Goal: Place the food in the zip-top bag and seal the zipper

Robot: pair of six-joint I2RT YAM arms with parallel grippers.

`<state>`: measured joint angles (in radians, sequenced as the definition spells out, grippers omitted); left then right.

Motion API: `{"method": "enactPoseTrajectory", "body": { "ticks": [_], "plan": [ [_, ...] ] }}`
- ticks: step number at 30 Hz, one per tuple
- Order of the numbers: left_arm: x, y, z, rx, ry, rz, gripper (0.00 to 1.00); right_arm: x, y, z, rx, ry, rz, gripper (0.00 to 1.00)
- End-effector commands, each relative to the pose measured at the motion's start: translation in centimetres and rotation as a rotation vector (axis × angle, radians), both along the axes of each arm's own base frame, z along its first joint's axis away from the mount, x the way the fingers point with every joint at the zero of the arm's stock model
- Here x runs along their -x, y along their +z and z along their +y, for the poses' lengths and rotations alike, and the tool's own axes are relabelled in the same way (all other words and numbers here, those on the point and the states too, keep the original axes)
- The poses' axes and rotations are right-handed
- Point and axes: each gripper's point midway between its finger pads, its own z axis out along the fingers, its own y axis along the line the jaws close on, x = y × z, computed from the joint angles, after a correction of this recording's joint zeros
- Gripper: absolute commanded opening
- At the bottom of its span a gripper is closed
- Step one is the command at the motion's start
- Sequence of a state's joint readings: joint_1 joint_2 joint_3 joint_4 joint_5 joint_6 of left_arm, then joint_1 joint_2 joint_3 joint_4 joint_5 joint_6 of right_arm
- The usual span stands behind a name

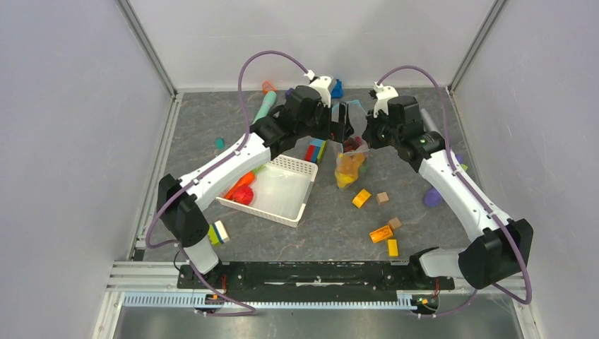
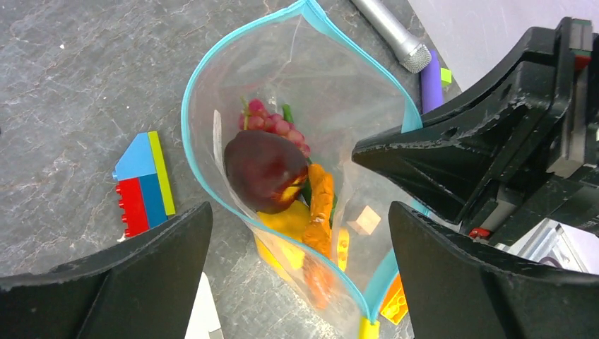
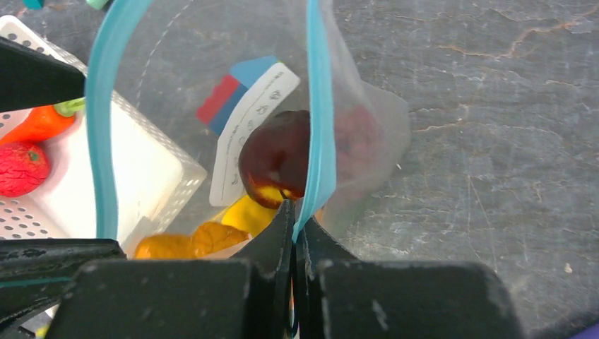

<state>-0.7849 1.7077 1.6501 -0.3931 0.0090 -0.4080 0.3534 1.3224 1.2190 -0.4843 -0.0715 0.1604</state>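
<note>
The clear zip-top bag point(image 1: 351, 168) hangs mouth-up at the table's middle, its light-blue zipper point(image 2: 185, 120) gaping open. Inside lie food pieces: a dark maroon fruit point(image 2: 265, 169), purple grapes point(image 2: 272, 126), an orange carrot point(image 2: 319, 205) and a yellow piece point(image 2: 289, 222). My right gripper point(image 3: 297, 226) is shut on the zipper strip point(image 3: 319, 106) at one side of the mouth. My left gripper point(image 2: 300, 282) is open, its fingers point(image 2: 127, 282) standing wide on either side of the bag's mouth without touching it. More food, red point(image 3: 21, 168) and orange point(image 3: 39, 123), lies in the basket.
A white mesh basket point(image 1: 282, 194) sits left of the bag. Loose yellow, orange and wooden blocks point(image 1: 362, 198) lie in front of it. Stacked building blocks point(image 2: 141, 183), a silver microphone toy point(image 2: 395, 35), a teal marker toy point(image 1: 265, 107) and a purple piece point(image 1: 433, 198) lie around.
</note>
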Motion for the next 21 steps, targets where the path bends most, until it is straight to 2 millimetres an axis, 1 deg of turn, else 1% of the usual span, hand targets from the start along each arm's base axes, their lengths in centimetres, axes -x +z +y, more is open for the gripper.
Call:
{"method": "enactPoseTrajectory", "body": {
  "ticks": [1,3,5,8,10,11,13,18,21],
  "plan": [
    [0.1,3.3,1.2,0.011,-0.002,-0.120,1.00,-0.3,2.5,1.4,-0.082,0.046,-0.087,0.01],
    [0.0,3.7,3.2,-0.023,0.052,-0.162,1.00,-0.2,2.3,1.4,-0.084,0.050,-0.083,0.01],
    [-0.1,3.3,5.6,-0.063,0.129,-0.176,1.00,-0.1,2.1,1.5,-0.084,0.054,-0.082,0.01],
    [-0.7,2.1,9.9,-0.069,0.266,-0.123,1.00,-0.1,1.8,1.6,-0.084,0.059,-0.074,0.01],
    [-0.9,0.7,13.0,-0.074,0.360,-0.063,1.00,0.0,1.7,1.6,-0.083,0.066,-0.072,0.01],
    [-1.0,-0.4,14.6,-0.082,0.408,-0.030,1.00,0.0,1.6,1.6,-0.082,0.067,-0.070,0.01],
    [-0.6,-1.9,17.2,-0.087,0.474,0.019,1.00,0.0,1.6,1.6,-0.082,0.067,-0.072,0.01],
    [1.0,-6.1,23.2,-0.174,0.642,0.118,1.00,0.1,1.2,1.7,-0.082,0.073,-0.063,0.01],
    [2.4,-9.3,25.6,-0.244,0.706,0.206,1.00,0.0,1.1,1.7,-0.078,0.074,-0.061,0.01]
  ]
}}
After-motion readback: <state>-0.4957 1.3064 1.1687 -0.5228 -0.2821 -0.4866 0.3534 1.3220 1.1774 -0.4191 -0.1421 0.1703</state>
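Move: The carrot, next in the tray, lies about 29 cm left of the left hand, 3 cm back and 25 cm below. The red fruit is some 4 cm nearer the base than the carrot, level with it sideways. The filled bag's body hangs almost under the left hand, about 16 cm down, and the block stack lies 8 cm left, 10 cm ahead and 27 cm down. From the right hand the carrot is about 36 cm left, 4 cm back and 20 cm below. With its fingers already wide open, the left hand leaves the bag's mouth and sweeps about 22 cm left to above the tray with the carrot and red fruit, first nearly level and then sinking some 6 cm, while the hand swings about 30 degrees counter-clockwise and the fingers stay open and empty. The right hand keeps its shut pinch on the blue zipper rim, holding the bag up with only a small drift to the left and a slight turn. ##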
